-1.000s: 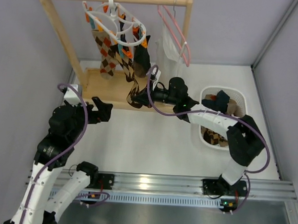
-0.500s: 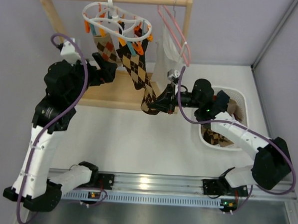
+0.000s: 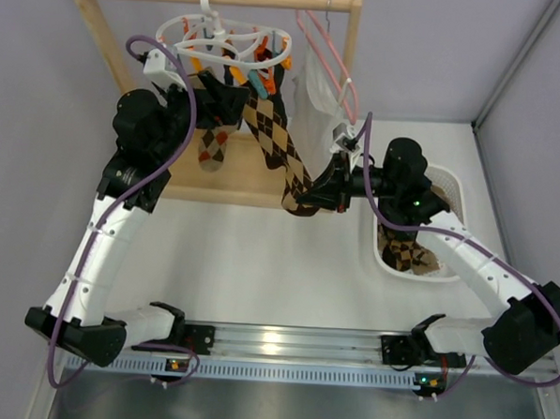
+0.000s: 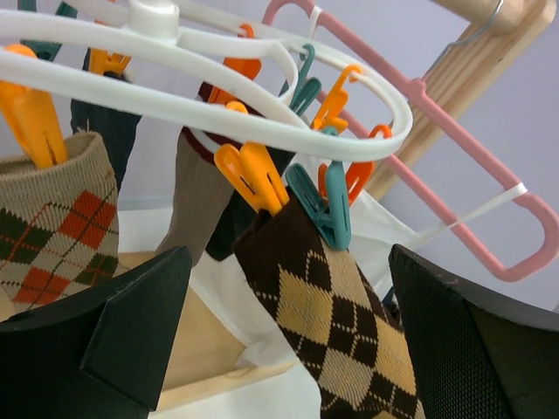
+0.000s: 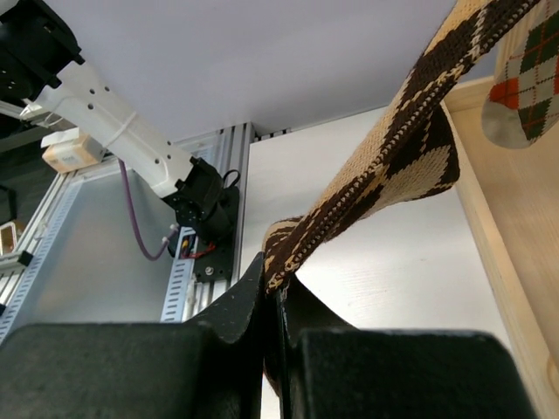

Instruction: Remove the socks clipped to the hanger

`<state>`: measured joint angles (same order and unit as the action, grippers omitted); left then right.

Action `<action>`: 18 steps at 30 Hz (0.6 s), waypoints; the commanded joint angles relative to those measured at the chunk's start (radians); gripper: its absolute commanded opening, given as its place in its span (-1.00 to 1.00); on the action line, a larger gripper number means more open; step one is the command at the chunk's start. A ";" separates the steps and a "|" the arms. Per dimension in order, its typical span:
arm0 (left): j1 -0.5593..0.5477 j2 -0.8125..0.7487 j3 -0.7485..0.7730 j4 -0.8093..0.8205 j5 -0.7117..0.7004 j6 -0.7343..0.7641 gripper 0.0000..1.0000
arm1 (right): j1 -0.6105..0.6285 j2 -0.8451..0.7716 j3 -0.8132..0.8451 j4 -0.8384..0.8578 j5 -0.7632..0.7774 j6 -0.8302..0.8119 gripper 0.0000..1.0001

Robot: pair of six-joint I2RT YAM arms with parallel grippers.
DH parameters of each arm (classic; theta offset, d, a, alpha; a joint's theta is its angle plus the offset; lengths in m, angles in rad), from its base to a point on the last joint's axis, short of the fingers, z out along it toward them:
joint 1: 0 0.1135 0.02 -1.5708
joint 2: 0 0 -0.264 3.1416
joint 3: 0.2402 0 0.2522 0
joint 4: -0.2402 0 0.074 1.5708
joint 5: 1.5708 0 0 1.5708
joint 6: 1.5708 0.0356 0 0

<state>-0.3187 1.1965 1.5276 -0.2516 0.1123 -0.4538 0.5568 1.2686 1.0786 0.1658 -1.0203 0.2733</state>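
Observation:
The white ring hanger [image 3: 228,40] hangs from the wooden rail with orange and teal clips. A brown argyle sock [image 3: 276,139] stays clipped at its cuff and stretches down to the right, where my right gripper [image 3: 316,195] is shut on its toe. In the right wrist view that gripper [image 5: 278,279] pinches the sock [image 5: 393,157]. A tan and orange argyle sock [image 3: 211,147] hangs beside it. My left gripper [image 3: 231,99] is open just below the ring. In its wrist view the left gripper [image 4: 288,292] straddles the brown sock [image 4: 341,323] under a teal clip [image 4: 319,205].
A pink wire hanger [image 3: 330,53] with a white garment [image 3: 313,108] hangs right of the ring. The white basket [image 3: 425,276] holding loose socks sits under my right arm. The rack's wooden base [image 3: 183,172] lies below the socks.
My left arm has risen to the hanger, jaws still open. My right gripper has pulled the brown argyle sock's toe to the right, drawing the sock taut.

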 commanded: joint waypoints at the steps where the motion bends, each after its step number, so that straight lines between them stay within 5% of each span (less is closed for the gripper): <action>1: 0.021 0.009 -0.017 0.189 0.016 -0.045 0.96 | -0.012 -0.043 0.060 -0.048 -0.069 -0.029 -1.00; 8: 0.148 0.034 -0.124 0.374 0.134 -0.204 0.90 | -0.014 -0.044 0.093 -0.088 -0.075 -0.025 -1.00; 18: 0.193 0.163 -0.118 0.572 0.329 -0.278 0.44 | -0.009 -0.028 0.133 -0.162 -0.051 -0.078 -1.00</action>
<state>-0.1314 1.3453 1.4002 0.1646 0.3660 -0.6979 0.5533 1.2594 1.1500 0.0475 -1.0473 0.2462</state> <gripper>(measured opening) 0.732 0.007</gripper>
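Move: The orange peg on the held argyle sock's cuff is roughly 9 cm ahead of the open left gripper, 3 cm to its right and 2 cm above. Its teal neighbour hangs 3 cm farther right and slightly nearer; the red-patterned sock's cuff is about 10 cm ahead of the left gripper, 8 cm left. From the right gripper, already shut on the sock's toe, the orange peg is some 20 cm ahead, 20 cm left and 16 cm above. Bring the left gripper forward about 6.5 cm under the hanger rim towards the orange peg, bowing some 3 cm to the left on the way and then back right, rising a touch before sinking slightly. Roll its left side down some 10 degrees and begin narrowing the fingers around the peg, leaving them mostly open. Keep the right gripper's hold on the toe, easing it up 1.5 cm. ##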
